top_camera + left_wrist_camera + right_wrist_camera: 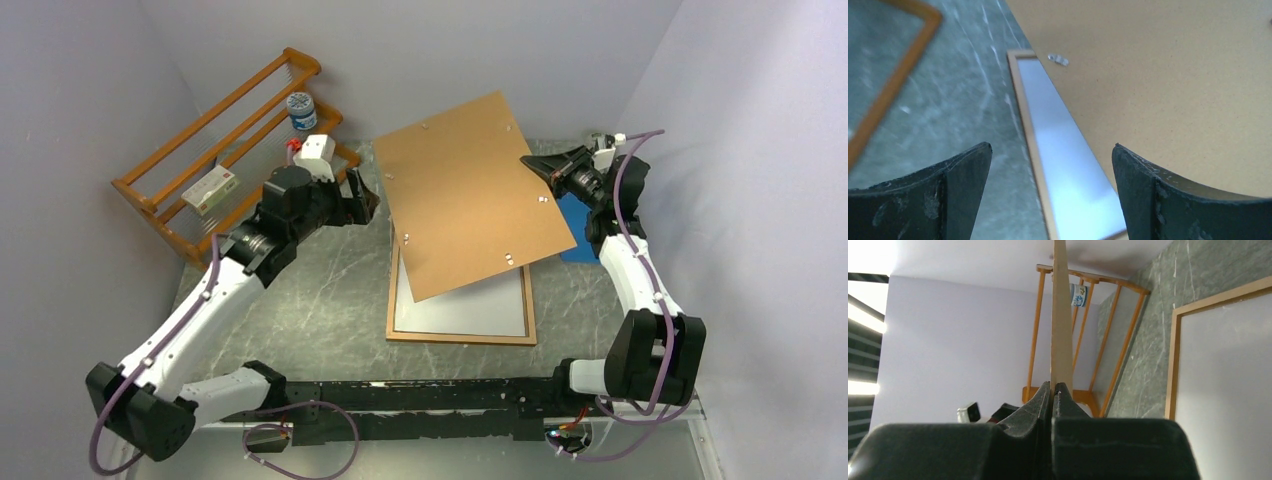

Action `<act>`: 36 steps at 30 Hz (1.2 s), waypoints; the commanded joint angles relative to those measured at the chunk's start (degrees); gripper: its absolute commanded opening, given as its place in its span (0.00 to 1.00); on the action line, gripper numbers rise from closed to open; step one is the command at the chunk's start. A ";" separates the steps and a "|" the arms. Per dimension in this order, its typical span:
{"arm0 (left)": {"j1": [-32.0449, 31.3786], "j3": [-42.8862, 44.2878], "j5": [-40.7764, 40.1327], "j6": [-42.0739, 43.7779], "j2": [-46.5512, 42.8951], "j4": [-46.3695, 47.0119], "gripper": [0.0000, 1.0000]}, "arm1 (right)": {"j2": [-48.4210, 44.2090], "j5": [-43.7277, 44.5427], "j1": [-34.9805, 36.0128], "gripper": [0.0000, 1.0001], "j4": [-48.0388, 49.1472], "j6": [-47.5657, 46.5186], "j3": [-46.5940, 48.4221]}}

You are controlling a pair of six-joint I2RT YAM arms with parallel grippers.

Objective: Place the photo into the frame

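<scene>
The frame [460,338] lies flat on the table, its thin light-brown rail [1023,100] around a pale, shiny surface. Whether that surface is the photo's white back or bare glass I cannot tell; no printed side shows. A plain brown backing board [470,190] hangs tilted over the frame's far half. My right gripper [530,163] is shut on the board's right edge, seen edge-on [1062,315] between its closed fingertips [1054,385]. My left gripper [365,200] stands open just left of the board, nothing between its fingers [1050,146].
An orange wooden rack [220,150] leans at the back left with a small jar [301,110] and a white box [210,188] on it. A blue sheet [575,215] lies under the right arm. Small metal clips [1058,59] dot the board.
</scene>
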 commanded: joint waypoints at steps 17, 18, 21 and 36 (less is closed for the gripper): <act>12.88 -11.45 44.11 -45.49 11.04 40.44 0.86 | -9.41 -1.06 -0.38 0.00 12.90 12.94 -3.92; 12.82 -11.49 44.89 -46.67 11.52 42.25 0.85 | -9.58 -1.39 -0.38 0.00 13.75 14.10 -4.14; 12.78 -11.40 47.39 -49.82 13.16 47.29 0.72 | -9.86 -2.18 -0.38 0.00 15.85 16.62 -4.61; 13.20 -3.26 56.77 -53.72 15.39 51.10 0.03 | -12.91 -12.07 -0.38 0.42 17.05 11.31 -7.25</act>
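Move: Some 6 cm to the left hand's right and roughly level with it fore and aft, about 2 cm lower, is the backing board's left edge, with the rest of the board reaching right to the right hand, which already grips its right edge. The frame's middle lies about 28 cm below, 18 cm right and 8 cm back from the left hand; from the right hand it is about 15 cm back, 10 cm left and equally far down. Dipping about 5 cm first, the open left hand then swings right and climbs some 10 cm, rolling its left side down about 50 degrees and turning clockwise, and closes to pinch the board's left edge. The right hand carries its edge back about 5 cm and up, then sinks slightly as its fingers begin to open around the board. ##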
